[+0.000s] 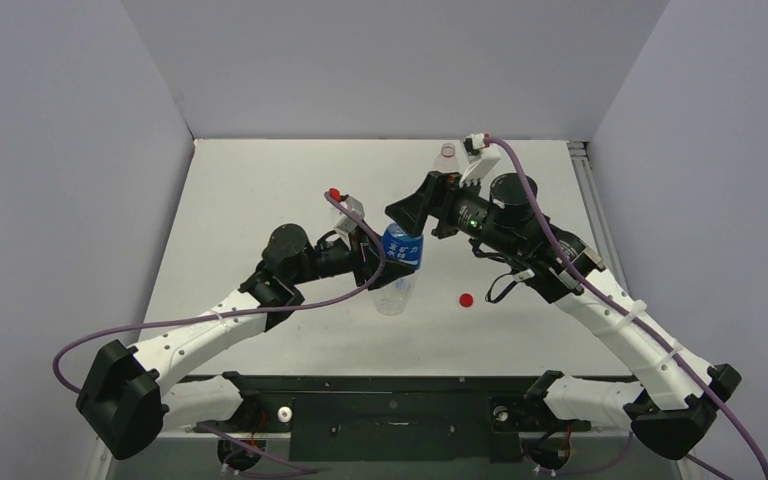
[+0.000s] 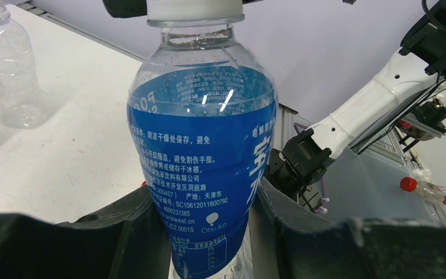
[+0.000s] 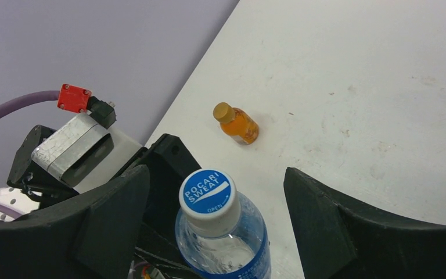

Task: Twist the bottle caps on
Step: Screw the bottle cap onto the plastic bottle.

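A clear bottle with a blue label (image 1: 401,250) is held upright in the air over the table's middle, and my left gripper (image 2: 208,216) is shut on its lower body. A blue-and-white cap (image 3: 208,195) sits on the bottle's neck. My right gripper (image 3: 216,177) hangs over that cap, open, with a finger on each side and a gap to both. From above, the right gripper (image 1: 412,212) covers the bottle's top. A loose red cap (image 1: 466,299) lies on the table right of the bottle. A small orange bottle (image 3: 241,127) stands upright with a gold cap (image 3: 223,111) on it.
An empty clear bottle (image 1: 447,150) stands at the back edge by the wall. In the left wrist view another clear bottle (image 2: 11,75) stands to the left, and a small red-capped bottle (image 2: 432,190) lies beyond the right arm's base. Walls close three sides.
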Tool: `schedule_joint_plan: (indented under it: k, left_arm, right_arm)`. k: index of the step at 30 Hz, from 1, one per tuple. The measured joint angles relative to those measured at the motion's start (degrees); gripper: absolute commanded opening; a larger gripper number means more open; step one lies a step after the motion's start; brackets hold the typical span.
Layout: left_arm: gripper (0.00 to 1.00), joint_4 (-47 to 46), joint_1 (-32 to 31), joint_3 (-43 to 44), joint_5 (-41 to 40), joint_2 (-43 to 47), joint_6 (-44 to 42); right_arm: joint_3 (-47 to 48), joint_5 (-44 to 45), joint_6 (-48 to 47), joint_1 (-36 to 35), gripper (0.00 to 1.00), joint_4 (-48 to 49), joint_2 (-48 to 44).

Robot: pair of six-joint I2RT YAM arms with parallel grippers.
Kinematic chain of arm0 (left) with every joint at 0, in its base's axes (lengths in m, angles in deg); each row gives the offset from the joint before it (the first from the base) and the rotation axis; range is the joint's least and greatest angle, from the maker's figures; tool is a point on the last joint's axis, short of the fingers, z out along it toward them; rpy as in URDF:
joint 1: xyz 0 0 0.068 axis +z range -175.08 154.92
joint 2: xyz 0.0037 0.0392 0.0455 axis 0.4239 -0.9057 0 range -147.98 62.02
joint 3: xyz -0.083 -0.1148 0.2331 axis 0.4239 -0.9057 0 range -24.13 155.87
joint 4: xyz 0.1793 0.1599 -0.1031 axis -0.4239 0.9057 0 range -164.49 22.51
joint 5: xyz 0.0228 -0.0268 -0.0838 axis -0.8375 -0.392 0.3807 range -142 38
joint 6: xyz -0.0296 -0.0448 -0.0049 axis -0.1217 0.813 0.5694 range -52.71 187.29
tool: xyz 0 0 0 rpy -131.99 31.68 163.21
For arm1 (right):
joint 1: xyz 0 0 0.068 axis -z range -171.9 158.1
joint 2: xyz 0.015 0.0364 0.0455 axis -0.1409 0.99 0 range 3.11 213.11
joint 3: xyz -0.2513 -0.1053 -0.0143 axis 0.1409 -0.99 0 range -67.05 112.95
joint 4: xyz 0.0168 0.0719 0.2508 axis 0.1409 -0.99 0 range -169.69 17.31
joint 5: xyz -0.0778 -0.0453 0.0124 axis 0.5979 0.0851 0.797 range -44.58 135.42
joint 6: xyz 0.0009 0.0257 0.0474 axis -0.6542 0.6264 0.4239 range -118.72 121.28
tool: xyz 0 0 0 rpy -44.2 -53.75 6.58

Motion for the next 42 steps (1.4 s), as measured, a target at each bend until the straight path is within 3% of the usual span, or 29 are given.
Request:
schedule_joint_plan:
  k: [8,26,38,42]
  left_arm:
    - [0.0,-0.5,-0.63,0.0,1.36,-1.2,1.09]
    - [0.0,-3.41,0.55,0.0,3.21,-3.15,2.97]
    - [0.0,-1.44,3.69,0.0,4.35,-4.52,2.97]
    - [0.0,-0.31,3.76,0.0,5.55,-3.8,2.16]
  right_arm:
    - [0.81,-0.55,0.15,-3.37,0.81,2.45,1.07]
    - [0.79,0.74,0.02,-3.69,0.81,1.64,0.22]
    - [0.0,2.91,-0.17,-3.93,0.79,-1.03,-8.41]
    - [0.0,3.41,-0.57,-1.4,0.74,-2.62,-9.53]
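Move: The white bottle cap, already on the plastic bottle, sits between the right hand's open fingers, nearer the rear-left one: about 1 cm ahead of that hand, 2 cm to its left and 2 cm below. The red cap lies on the table some 13 cm ahead, 12 cm to the right and 36 cm down; the orange bottle about 23 cm ahead, 27 cm left and 34 cm down. From the left hand, gripping the bottle, the white cap is roughly 11 cm up, 2 cm ahead and 1 cm right. Past the white cap the open right fingers sweep about 2 cm left and slightly back, and pause there. The right hand then draws off it, going right by over 5 cm, up and back, and edges forward again at the very end. The left hand keeps its hold on the plastic bottle, easing slightly back and right, then forward and down by about 2 cm. ##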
